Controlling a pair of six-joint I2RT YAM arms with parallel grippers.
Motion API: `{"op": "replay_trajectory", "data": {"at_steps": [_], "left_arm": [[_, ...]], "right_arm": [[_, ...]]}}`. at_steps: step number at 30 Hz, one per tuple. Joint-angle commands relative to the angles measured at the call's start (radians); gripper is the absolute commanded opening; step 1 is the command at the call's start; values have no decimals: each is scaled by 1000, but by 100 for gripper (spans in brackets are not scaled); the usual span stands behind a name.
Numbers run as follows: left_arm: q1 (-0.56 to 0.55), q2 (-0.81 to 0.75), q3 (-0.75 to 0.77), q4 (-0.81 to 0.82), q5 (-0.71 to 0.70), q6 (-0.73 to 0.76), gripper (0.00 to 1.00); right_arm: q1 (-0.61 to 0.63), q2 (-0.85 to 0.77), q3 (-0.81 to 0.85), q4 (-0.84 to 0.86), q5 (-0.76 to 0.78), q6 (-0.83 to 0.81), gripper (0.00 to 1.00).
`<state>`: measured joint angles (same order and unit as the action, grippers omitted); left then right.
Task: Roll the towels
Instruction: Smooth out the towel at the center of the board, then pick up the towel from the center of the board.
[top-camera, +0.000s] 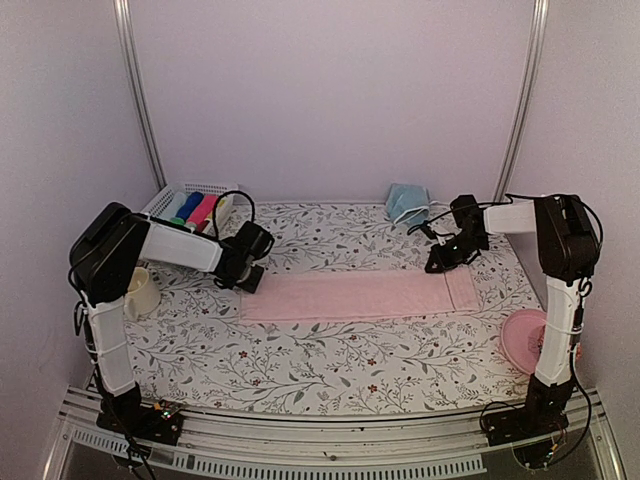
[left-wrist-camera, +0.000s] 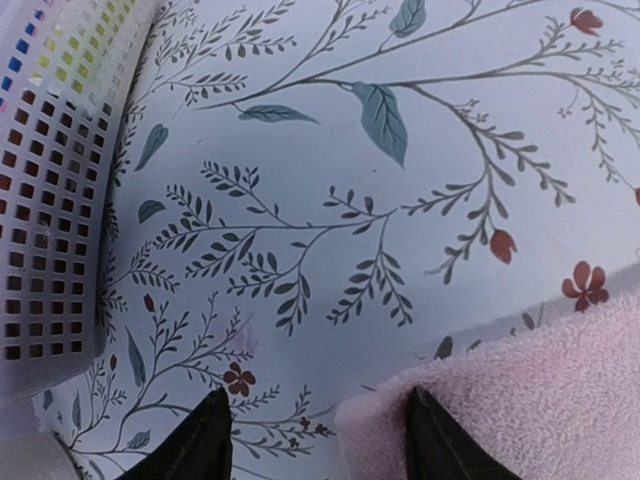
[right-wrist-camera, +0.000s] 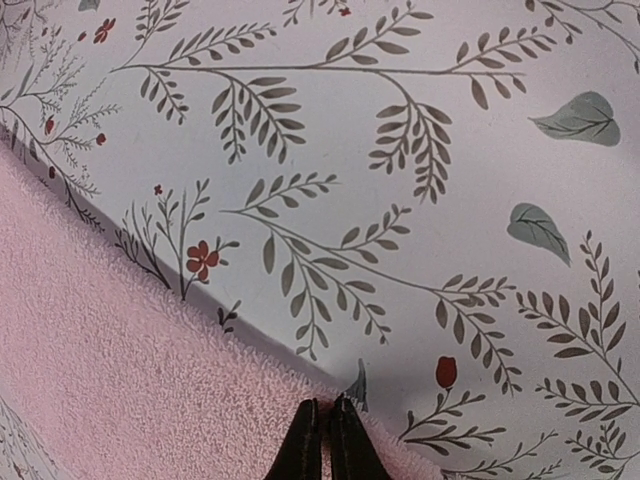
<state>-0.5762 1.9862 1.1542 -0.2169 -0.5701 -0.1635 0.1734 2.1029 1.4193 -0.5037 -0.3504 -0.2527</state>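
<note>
The pale pink towel (top-camera: 350, 296) lies flat as a long folded strip across the middle of the table. My left gripper (top-camera: 250, 280) hangs open over its left end. In the left wrist view (left-wrist-camera: 315, 400), one fingertip (left-wrist-camera: 432, 420) is above the towel's corner (left-wrist-camera: 520, 400) and the other is over bare tablecloth, with nothing between them. My right gripper (top-camera: 437, 262) is shut, its tips (right-wrist-camera: 327, 402) at the towel's far edge (right-wrist-camera: 120, 350) near the right end; no cloth shows between them. The light blue face mask (top-camera: 407, 203) sits crumpled at the back right.
A white perforated basket (top-camera: 172, 199) of coloured cloth tubes stands at the back left, close to the left arm (left-wrist-camera: 50, 200). A pale cup (top-camera: 140, 292) sits by the left arm's base. A round pink plate (top-camera: 522, 340) lies at the front right.
</note>
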Motion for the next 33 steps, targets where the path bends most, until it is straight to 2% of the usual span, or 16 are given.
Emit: {"op": "replay_trajectory", "data": {"at_steps": [1,5,6,8,10,13,15,23,33], "left_arm": [[27,20,-8,-82,-87,15,59],[29,35,0,-97,-102,20,60],[29,36,1,-97,-103,18,60],[31,28,2,-98,-102,18,63],[32,17,2,-100,-102,19,71],[33,-6,1,-107,-115,17,95],[33,-40,-3,-108,-109,11,97],[0,-175,-55,-92,-90,-30,97],[-139,-269,-134,-88,-160,-83,97]], "right_arm": [[-33,-1,-14,-21,100,9,5],[-35,-29,-12,-21,116,4,7],[-36,-44,-11,-21,116,2,11],[-37,-84,-10,-29,114,-3,28],[-43,-135,-9,-40,111,-8,44],[-76,-199,-14,-64,103,-7,60],[-107,-225,-27,-85,91,-4,64],[-218,-242,-170,-100,50,-23,66],[-219,-198,-220,-98,-13,-2,65]]}}
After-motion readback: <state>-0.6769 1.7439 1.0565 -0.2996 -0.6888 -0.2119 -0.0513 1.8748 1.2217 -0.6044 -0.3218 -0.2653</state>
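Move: The left hand is at the pink towel's left end, whose middle is about 3 cm left and 4 cm back; the basket stands roughly 17 cm left and 18 cm ahead, the mug some 32 cm left, about level. From the right hand, on the far edge, the towel's right end lies about 12 cm right and 6 cm back, the blue towel some 9 cm left and 19 cm ahead, the plate 26 cm right and 22 cm back. Left hand drags towel left, opens, rises 6 cm and back; right hops 10 cm right to towel's end, opening. ##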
